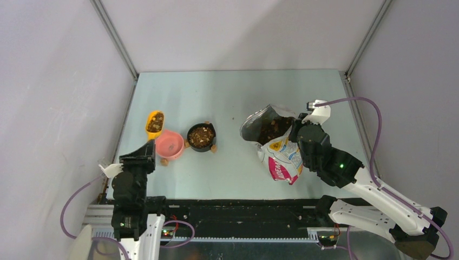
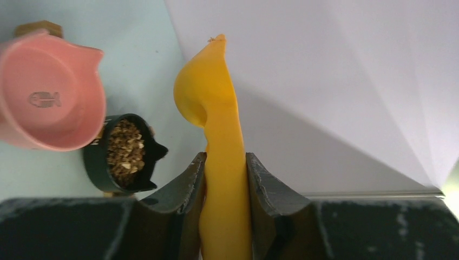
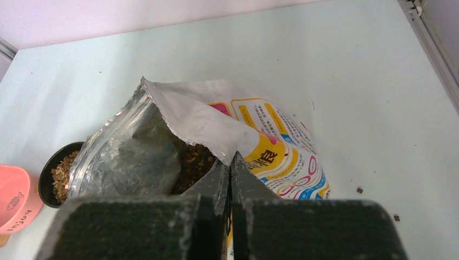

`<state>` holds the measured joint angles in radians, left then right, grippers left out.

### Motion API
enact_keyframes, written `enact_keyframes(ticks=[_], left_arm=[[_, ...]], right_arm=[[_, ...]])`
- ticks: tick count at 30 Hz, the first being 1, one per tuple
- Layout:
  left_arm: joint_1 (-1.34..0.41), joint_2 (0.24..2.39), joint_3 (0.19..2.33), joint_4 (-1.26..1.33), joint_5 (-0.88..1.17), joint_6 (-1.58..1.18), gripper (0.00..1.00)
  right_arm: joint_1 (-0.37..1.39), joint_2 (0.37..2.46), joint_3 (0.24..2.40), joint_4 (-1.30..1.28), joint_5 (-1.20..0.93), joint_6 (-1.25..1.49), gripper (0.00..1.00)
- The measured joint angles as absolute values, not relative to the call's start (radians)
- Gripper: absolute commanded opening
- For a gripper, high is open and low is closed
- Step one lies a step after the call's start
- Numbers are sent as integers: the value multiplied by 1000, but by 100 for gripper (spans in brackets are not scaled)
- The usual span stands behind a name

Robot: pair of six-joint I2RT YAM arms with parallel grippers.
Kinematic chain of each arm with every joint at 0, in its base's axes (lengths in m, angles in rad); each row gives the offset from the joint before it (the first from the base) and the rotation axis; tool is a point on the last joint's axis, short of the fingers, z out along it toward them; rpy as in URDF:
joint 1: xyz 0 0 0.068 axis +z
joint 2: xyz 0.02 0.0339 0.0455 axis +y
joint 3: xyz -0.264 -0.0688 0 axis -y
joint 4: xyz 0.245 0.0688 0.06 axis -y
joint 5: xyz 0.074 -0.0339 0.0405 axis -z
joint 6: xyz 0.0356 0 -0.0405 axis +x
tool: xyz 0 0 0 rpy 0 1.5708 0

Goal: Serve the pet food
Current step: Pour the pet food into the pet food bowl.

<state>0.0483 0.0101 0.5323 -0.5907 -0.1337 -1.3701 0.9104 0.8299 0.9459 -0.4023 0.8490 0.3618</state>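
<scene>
Pet food fills the cup of the yellow scoop (image 1: 155, 122), which hangs over the far left rim of the pink bowl (image 1: 170, 144). My left gripper (image 1: 148, 147) is shut on the scoop's handle (image 2: 224, 162); from the left wrist view only the scoop's underside shows. More pet food (image 1: 201, 135) fills the black bowl (image 2: 125, 154). The printed bag (image 1: 281, 154) stands open at the right with pet food (image 3: 197, 160) inside. My right gripper (image 3: 231, 162) is shut on the bag's rim, holding the mouth open.
The left enclosure wall (image 1: 65, 108) is close beside the scoop. Stray pellets (image 3: 359, 190) lie on the table right of the bag. The two bowls stand side by side on small wooden feet (image 1: 214, 148).
</scene>
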Motion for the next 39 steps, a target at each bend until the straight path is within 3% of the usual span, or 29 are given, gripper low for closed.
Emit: enact_keyframes(ticks=[12,27,39], left_arm=[[48,10,580,-837,-179,-1303,0],[48,18,563,-884,-175,-1283,0],[48,237,599,-940,-182,-1245,0]], right_arm=[[910,830,946,-402,849,361,0],[911,830,946,-402,853,361,0],[913,830,946,-404,866,360,0]])
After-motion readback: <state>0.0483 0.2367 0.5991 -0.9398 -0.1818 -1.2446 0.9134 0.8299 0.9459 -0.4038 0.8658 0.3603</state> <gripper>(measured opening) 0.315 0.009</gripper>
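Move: The left gripper holds the loaded yellow scoop. From this hand, the pink bowl lies about 8 cm ahead, 2 cm to the right and some 18 cm below. Its neighbour, the black bowl already filled with food, is roughly 12 cm ahead and 16 cm to the right of the hand, at the same depth. From the right hand, pinching the food bag's edge, the pink bowl is about 48 cm to the left, level fore and aft, some 20 cm lower. Lower the left gripper about 10 cm, drawing it back a couple of centimetres early on, to bring the scoop head down to the near-left part of the pink bowl. Tip the fingers and scoop nose-down by some 30 degrees, part early and the rest over the last stretch. Keep the grip on the handle. ##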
